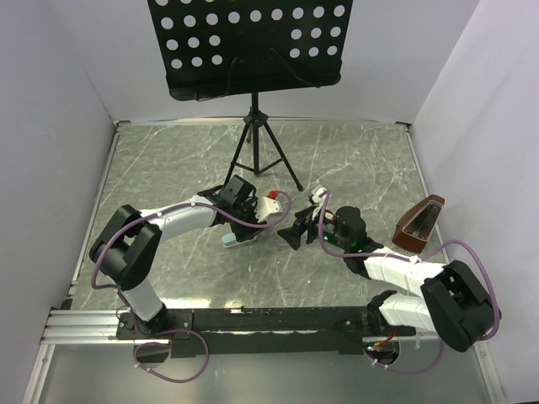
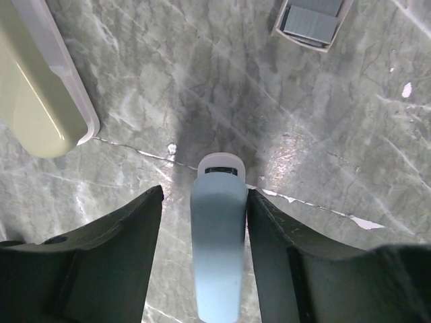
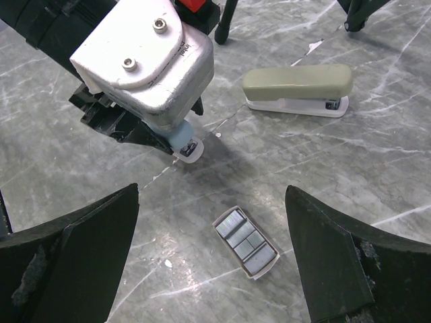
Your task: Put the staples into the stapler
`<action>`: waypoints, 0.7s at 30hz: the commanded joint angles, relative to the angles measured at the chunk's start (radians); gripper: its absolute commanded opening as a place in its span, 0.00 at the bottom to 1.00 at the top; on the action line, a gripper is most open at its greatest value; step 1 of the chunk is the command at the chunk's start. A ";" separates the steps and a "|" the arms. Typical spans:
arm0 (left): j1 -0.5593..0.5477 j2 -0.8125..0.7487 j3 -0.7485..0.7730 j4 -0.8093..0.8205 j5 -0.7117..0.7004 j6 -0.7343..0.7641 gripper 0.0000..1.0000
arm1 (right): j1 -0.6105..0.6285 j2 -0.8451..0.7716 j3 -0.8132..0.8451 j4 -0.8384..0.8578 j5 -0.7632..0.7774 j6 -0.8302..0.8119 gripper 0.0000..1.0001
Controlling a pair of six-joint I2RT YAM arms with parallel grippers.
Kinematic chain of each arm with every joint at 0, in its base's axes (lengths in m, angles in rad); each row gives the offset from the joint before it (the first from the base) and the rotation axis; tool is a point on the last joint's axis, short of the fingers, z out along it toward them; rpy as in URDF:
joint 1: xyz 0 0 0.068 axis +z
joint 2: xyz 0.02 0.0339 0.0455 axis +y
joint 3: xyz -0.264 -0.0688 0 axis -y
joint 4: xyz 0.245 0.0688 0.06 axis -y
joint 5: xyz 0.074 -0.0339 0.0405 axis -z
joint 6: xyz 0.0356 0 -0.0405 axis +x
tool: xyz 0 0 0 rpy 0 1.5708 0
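A light-blue stapler (image 2: 217, 235) lies on the marble table between the fingers of my left gripper (image 2: 205, 194). The right finger (image 2: 269, 235) touches its side and the left finger (image 2: 135, 235) stands a little off it, so the jaws are open around it. In the top view the stapler (image 1: 238, 239) sticks out below the left gripper (image 1: 242, 220). The staples are a small open cardboard box (image 3: 246, 241) holding silvery strips, which also shows in the left wrist view (image 2: 311, 23). My right gripper (image 3: 212, 192) is wide open and empty just above the box.
An olive-green stapler (image 3: 296, 87) stands on the table beyond the box, to the left in the left wrist view (image 2: 37, 87). A brown open box (image 1: 419, 223) lies at the right. A music stand's tripod (image 1: 257, 143) stands behind both grippers.
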 commanded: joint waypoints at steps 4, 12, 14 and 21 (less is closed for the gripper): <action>0.004 0.022 0.045 0.012 0.044 -0.008 0.54 | 0.003 0.010 0.039 0.043 -0.024 -0.003 0.96; 0.004 -0.027 0.045 0.009 0.082 -0.025 0.23 | 0.003 0.008 0.040 0.045 -0.038 0.012 0.95; 0.004 -0.075 0.037 0.026 0.091 -0.040 0.14 | 0.003 -0.006 0.040 0.039 -0.038 0.023 0.95; 0.004 -0.312 -0.016 0.155 0.130 -0.186 0.01 | 0.016 -0.041 0.043 0.051 -0.086 0.141 0.95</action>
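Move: The blue stapler lies between the left hand's open fingers; its middle is about 3 cm left of that hand, 1 cm back and 1 cm lower, and its front end points to the right. The green stapler is some 8 cm ahead of the left hand and 4 cm right, and the box of staples about 11 cm right and 3 cm back, both a few centimetres lower. From the right hand, the blue stapler lies about 14 cm left, level fore and aft, and roughly 10 cm below. The left fingers close on the sides of the blue stapler near its front end and pinch it, the hand easing barely half a centimetre right meanwhile. Still gripping, the hand then lifts it quickly, about 5 cm straight up with a slight drift to the right, the fingers tilting some 10 degrees farther to the right. ##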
